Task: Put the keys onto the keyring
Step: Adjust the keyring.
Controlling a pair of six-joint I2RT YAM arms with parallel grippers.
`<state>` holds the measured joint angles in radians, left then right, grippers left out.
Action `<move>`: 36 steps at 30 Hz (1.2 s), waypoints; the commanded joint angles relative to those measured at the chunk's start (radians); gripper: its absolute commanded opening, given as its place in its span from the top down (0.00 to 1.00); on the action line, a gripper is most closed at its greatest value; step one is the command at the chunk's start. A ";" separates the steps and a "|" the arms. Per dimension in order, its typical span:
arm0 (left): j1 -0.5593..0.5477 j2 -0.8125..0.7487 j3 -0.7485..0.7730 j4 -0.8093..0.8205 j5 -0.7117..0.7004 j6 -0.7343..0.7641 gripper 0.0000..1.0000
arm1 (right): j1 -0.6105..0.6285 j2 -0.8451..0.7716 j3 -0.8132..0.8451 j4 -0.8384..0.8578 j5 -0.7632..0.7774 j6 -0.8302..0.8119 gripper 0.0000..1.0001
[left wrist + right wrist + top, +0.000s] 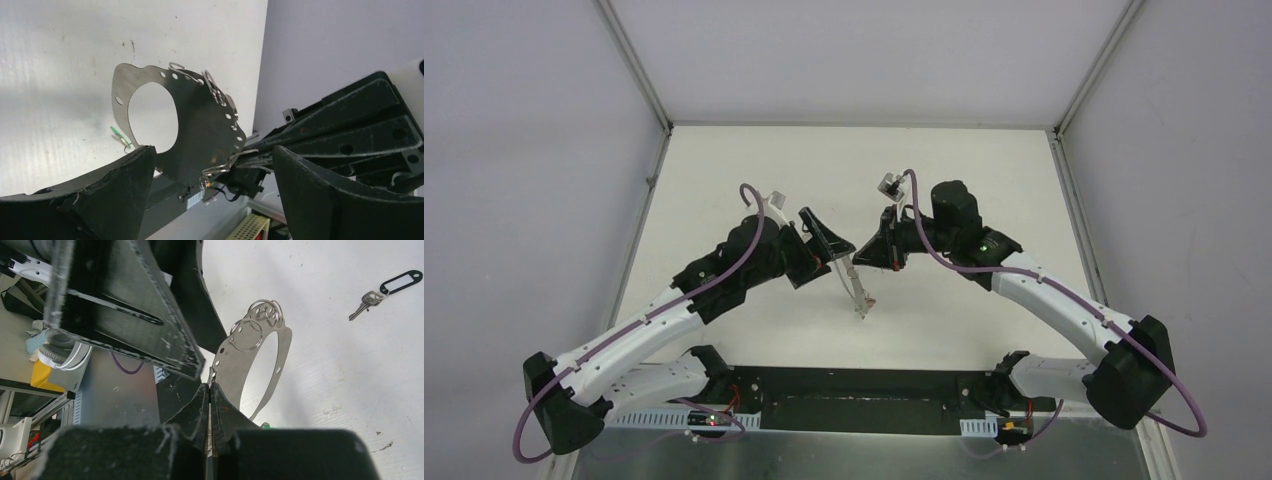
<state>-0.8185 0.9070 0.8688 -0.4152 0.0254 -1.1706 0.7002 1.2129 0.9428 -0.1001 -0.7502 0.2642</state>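
Observation:
The keyring (200, 125) is a flat silvery loop with punched holes and small split rings along its edge. It hangs in the air over the table, edge-on in the top view (857, 290). My right gripper (210, 390) is shut on its rim (235, 360). My left gripper (212, 200) is open, its fingers (115, 195) wide apart on either side of the loop's upper part and not touching it. A key with a green tag (120, 136) lies on the table behind the loop. Another key with a black tag (387, 287) lies farther off. A small orange-glinting bit (203, 185) hangs at the loop's lower end.
Both grippers (832, 250) (858, 258) meet above the middle of the white table (754, 170). The black base plate (854, 400) runs along the near edge. Grey walls close in the left, right and far sides.

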 commanded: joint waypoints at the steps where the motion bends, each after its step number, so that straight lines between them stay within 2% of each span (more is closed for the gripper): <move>1: -0.005 -0.009 -0.074 0.218 -0.021 -0.214 0.10 | -0.003 -0.035 -0.005 0.090 -0.032 0.029 1.00; 5: -0.002 0.039 -0.074 0.241 -0.018 -0.251 0.11 | -0.003 -0.038 -0.007 0.097 -0.044 0.033 1.00; 9: 0.001 0.061 -0.078 0.262 -0.045 -0.281 0.18 | -0.004 -0.038 -0.009 0.097 -0.049 0.032 1.00; 12: 0.002 0.069 -0.087 0.272 -0.068 -0.303 0.33 | -0.003 -0.038 -0.010 0.096 -0.052 0.033 1.00; 20: 0.004 0.057 -0.098 0.250 -0.087 -0.294 0.59 | -0.004 -0.043 -0.006 0.089 -0.042 0.026 1.00; 26: 0.004 0.049 -0.072 0.198 -0.102 -0.249 0.77 | -0.003 -0.023 0.044 -0.046 -0.012 -0.030 1.00; 29: 0.004 0.064 -0.034 0.159 -0.101 -0.202 0.91 | -0.004 -0.004 0.085 -0.134 -0.006 -0.059 1.00; 31: 0.004 0.077 -0.004 0.122 -0.101 -0.171 0.94 | -0.004 0.007 0.109 -0.179 -0.006 -0.066 1.00; 36: 0.004 0.101 0.060 0.048 -0.113 -0.088 0.95 | -0.004 0.020 0.145 -0.236 -0.012 -0.082 1.00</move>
<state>-0.8185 1.0016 0.8520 -0.2932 -0.0307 -1.3476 0.7010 1.2320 1.0275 -0.2550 -0.7624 0.2031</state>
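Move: The keyring's rim with its small rings is about 3 cm ahead of the open left hand, 2 cm to its right and a little below. Measured from the right hand, which already pinches a ring at the rim, that stretch is some 4 cm ahead and level left-right. The key with the black tag lies on the table, about 9 cm ahead of the left hand, 8 cm left and roughly 20 cm down. The left fingers come to pinch the keyring's rim by its small rings: the wide-open hand eases about 3 cm forward and 2 cm to the right, tilting some 10 degrees on the way, then shuts almost fully beside the right hand's grip. The right hand stays nearly in place, closed, and keeps its pinch. ##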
